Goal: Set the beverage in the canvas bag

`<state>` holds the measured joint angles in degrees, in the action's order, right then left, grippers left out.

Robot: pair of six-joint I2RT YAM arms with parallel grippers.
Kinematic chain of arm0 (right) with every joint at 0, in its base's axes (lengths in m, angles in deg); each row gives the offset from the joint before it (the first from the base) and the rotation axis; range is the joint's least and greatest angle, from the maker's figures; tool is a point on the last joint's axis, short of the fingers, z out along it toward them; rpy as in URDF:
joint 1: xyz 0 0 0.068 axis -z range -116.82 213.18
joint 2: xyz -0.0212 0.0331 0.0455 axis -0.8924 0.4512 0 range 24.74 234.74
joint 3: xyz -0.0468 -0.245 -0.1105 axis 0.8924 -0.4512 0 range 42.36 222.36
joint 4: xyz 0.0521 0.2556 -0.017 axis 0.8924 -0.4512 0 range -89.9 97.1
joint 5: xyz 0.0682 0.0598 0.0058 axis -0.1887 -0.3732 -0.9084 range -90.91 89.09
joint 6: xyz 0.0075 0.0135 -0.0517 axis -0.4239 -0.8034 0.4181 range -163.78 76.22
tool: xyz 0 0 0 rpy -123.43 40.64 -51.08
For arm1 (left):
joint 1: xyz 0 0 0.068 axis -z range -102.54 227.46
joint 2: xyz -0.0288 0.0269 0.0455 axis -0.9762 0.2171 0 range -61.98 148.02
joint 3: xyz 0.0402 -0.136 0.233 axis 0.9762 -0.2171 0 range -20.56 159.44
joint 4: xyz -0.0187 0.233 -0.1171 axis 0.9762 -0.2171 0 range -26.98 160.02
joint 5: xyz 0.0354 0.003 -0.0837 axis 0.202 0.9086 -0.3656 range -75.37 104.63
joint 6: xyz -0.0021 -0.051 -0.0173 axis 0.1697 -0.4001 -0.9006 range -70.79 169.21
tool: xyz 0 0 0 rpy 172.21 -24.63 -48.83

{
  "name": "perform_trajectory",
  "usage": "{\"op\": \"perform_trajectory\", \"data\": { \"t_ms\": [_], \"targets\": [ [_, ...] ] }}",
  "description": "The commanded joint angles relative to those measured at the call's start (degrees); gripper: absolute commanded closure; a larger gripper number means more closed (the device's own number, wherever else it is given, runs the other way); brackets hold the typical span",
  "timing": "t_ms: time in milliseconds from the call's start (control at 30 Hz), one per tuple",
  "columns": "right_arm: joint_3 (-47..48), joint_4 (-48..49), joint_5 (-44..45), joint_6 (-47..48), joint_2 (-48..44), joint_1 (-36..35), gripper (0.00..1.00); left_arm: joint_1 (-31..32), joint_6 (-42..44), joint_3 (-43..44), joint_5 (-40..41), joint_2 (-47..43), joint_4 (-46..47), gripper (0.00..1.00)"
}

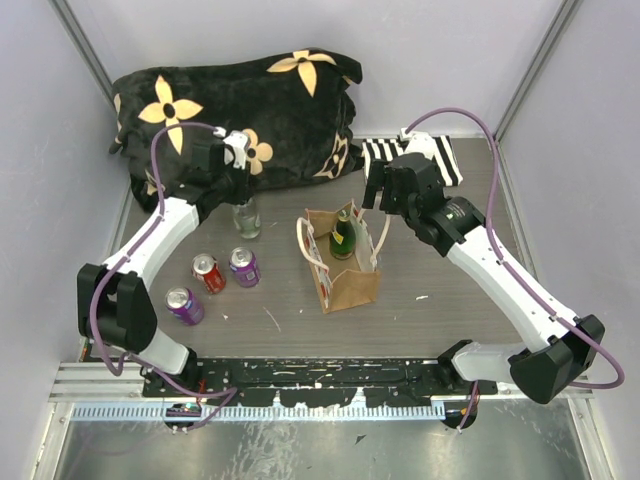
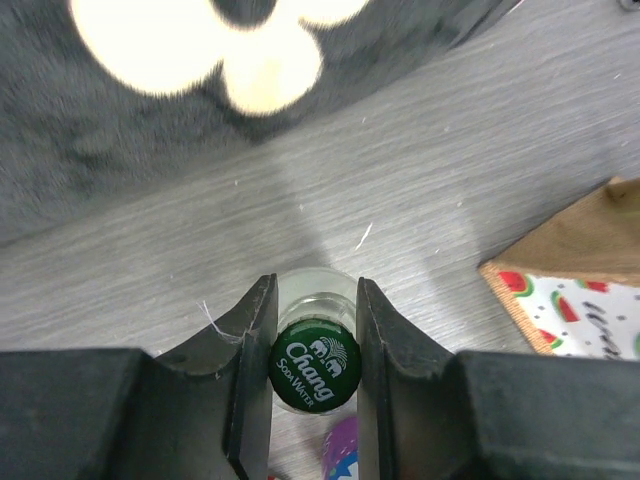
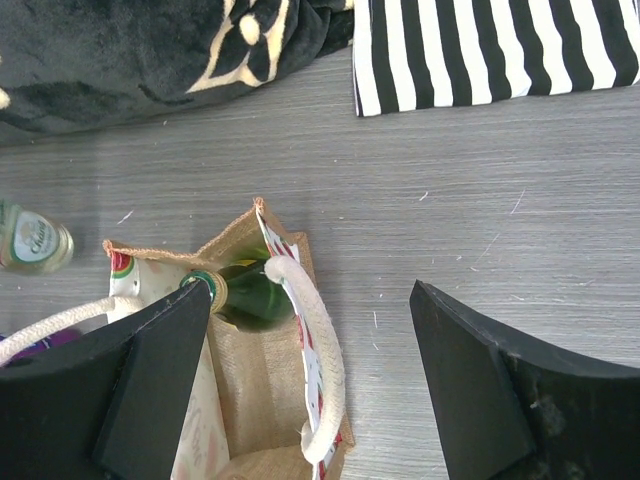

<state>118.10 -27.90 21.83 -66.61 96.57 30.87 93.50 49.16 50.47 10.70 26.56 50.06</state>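
The beverage, a clear glass soda-water bottle (image 1: 246, 218) with a green cap (image 2: 315, 365), is held upright just above the table in front of the black plush. My left gripper (image 2: 313, 340) is shut on its neck, a finger on either side of the cap. The canvas bag (image 1: 347, 280) stands open at mid-table, with a dark green bottle (image 1: 343, 236) inside it. My right gripper (image 3: 310, 295) hangs open over the bag's right rope handle (image 3: 318, 360) and touches nothing. In the right wrist view the clear bottle (image 3: 30, 240) shows left of the bag (image 3: 250, 390).
A red can (image 1: 208, 272) and two purple cans (image 1: 244, 267) (image 1: 184, 305) stand left of the bag. A black plush with yellow flowers (image 1: 240, 100) lies at the back. A black-and-white striped cloth (image 1: 425, 160) lies at the back right. Walls enclose the table.
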Motion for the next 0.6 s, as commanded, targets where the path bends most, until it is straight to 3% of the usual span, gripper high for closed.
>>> {"op": "perform_trajectory", "data": {
  "t_ms": [0,367,567],
  "targets": [
    [-0.54,2.82,-0.16,-1.26,-1.59,0.24,0.13,1.44,0.37,8.18,-1.34,-4.69,2.84,1.00],
    [-2.49,3.19,-0.02,-2.11,-3.37,0.21,0.13,6.34,-3.69,26.01,-6.71,0.22,-3.02,1.00],
    [-3.35,3.21,0.71,-2.56,-4.97,0.24,0.13,10.76,-5.80,30.92,-10.38,1.67,-3.61,1.00]
  ]
}}
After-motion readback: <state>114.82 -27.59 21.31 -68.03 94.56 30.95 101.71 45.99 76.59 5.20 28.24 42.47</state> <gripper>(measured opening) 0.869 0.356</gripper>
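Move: From the left hand, already gripping the soda water bottle by its neck, the canvas bag lies about 24 cm right, 9 cm back and 12 cm lower at its middle. The green bottle inside it is some 23 cm right and 5 cm back; the purple can stands roughly 12 cm back and 1 cm left, the red can 14 cm back and 10 cm left. From the right hand, the bag is about 6 cm left, 2 cm back and 22 cm below. Straight up at first and fast, the left hand hoists the soda water bottle about 16 cm, then swings increasingly right, some 9 cm in all, coming sideways nearer the canvas bag while climbing well above it. It keeps its shut grip on the neck as the fingers tip upward about 15 degrees, with a slight clockwise turn. ##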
